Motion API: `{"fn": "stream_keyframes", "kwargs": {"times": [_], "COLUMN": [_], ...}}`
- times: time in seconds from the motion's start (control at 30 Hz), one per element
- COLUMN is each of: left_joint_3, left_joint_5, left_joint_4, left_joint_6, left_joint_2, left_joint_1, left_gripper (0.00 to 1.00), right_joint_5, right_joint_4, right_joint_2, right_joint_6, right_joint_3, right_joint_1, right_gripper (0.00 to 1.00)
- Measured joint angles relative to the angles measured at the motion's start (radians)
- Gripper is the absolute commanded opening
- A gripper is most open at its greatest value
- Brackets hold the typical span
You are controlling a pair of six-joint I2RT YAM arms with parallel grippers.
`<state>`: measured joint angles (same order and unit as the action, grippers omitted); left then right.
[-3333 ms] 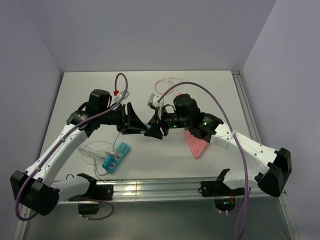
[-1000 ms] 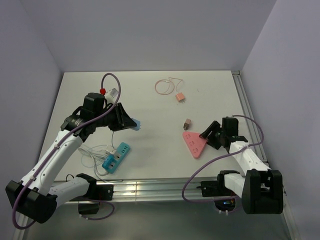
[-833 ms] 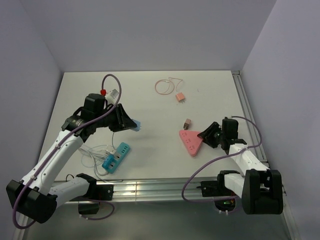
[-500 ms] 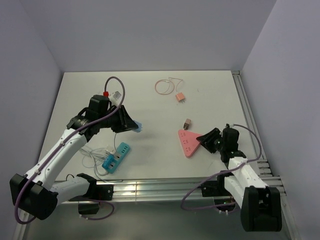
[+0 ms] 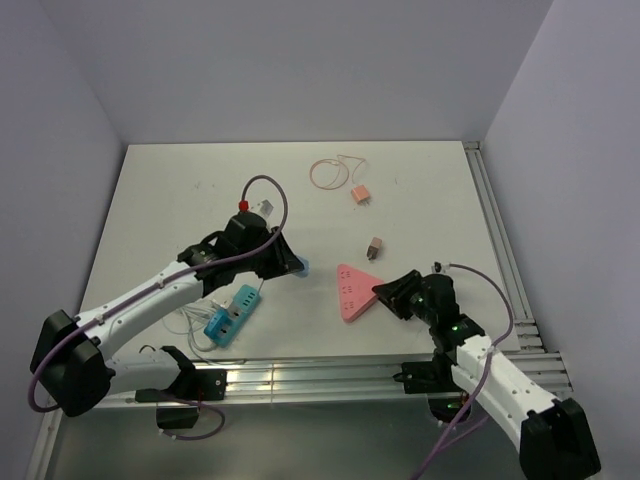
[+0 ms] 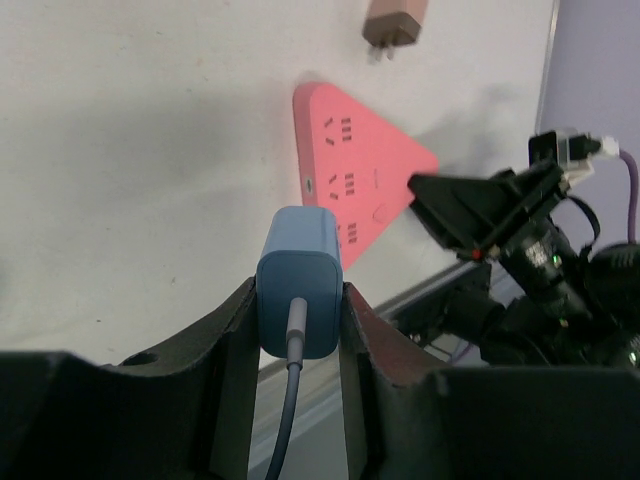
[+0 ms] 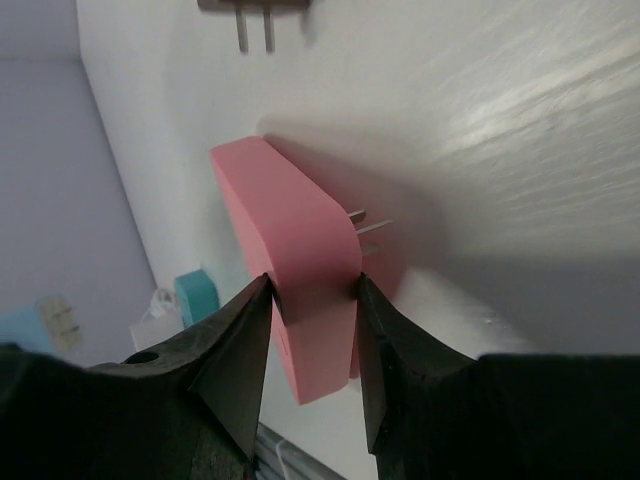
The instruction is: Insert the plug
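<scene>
A blue plug point(image 6: 300, 262) with a grey cable sits squeezed between my left gripper's point(image 6: 298, 289) fingers, well above the table. In the top view that plug point(image 5: 299, 266) hangs a little left of the pink triangular power strip point(image 5: 350, 291). The strip's socket face point(image 6: 345, 187) shows ahead of the plug in the left wrist view. My right gripper point(image 5: 386, 292) is shut on the strip's right corner. From the right wrist, the jaws point(image 7: 313, 286) pinch the pink strip point(image 7: 285, 235) on both faces, and its corner sits lifted off the table.
A teal power strip point(image 5: 232, 311) with tangled white cables lies near the front left. A small brown plug point(image 5: 374, 246) lies just behind the pink strip. An orange plug point(image 5: 359, 194) with a thin looped cable is further back. A metal rail point(image 5: 320, 377) runs along the near edge.
My right gripper closed on the pink strip and dragged it left and nearer. My left arm lowered the blue plug, still a little left of the strip.
</scene>
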<state>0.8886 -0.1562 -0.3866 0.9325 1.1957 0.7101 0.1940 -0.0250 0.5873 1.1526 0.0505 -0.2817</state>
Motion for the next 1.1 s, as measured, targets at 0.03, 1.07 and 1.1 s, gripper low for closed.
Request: {"fn": "stream_keyframes", "kwargs": {"times": [0.03,1.07,1.1], "left_joint_3": [-0.006,0.002,0.002], "left_joint_5": [0.028,0.298,0.293], "left_joint_4": [0.013,0.077,0.079], "left_joint_6": [0.017,0.084,0.084], "left_joint_2": [0.010,0.241,0.241], "left_joint_1": [0.011,0.139,0.138], "left_gripper": [0.00,0.00,0.00], "right_joint_5": [-0.011,-0.116,-0.119], "right_joint_4": [0.018,0.507,0.512], "right_joint_2": [0.025,0.558,0.563], "right_joint_6": [0.019,0.169,0.170], "right_joint_3": [0.000,0.066,0.068], "right_joint_1": [-0.035,-0.389,-0.393], "right_gripper": [0.00,0.00,0.00]}}
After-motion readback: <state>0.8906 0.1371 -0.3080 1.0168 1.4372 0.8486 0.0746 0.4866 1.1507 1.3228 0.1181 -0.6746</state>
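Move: From the left hand, which already holds the light blue plug, the pink triangle outlet lies about 15 cm to the right, roughly level fore and aft and some 14 cm below. The teal power strip is around 15 cm left and 5 cm back; the brown plug is 19 cm right and 10 cm ahead, both on the table. The right hand already pinches the triangle's right corner; from it the light blue plug is about 20 cm left, 1 cm ahead and 11 cm up. Keeping its pinch on the triangle's right corner, the right hand carries it some 9 cm left towards the plug, turning about 10 degrees counter-clockwise and easing off near the end. The left hand keeps hold of the light blue plug and brings it down about 7.5 cm, a little forward and right, towards the sockets, twisting slightly, then hovers above them. ##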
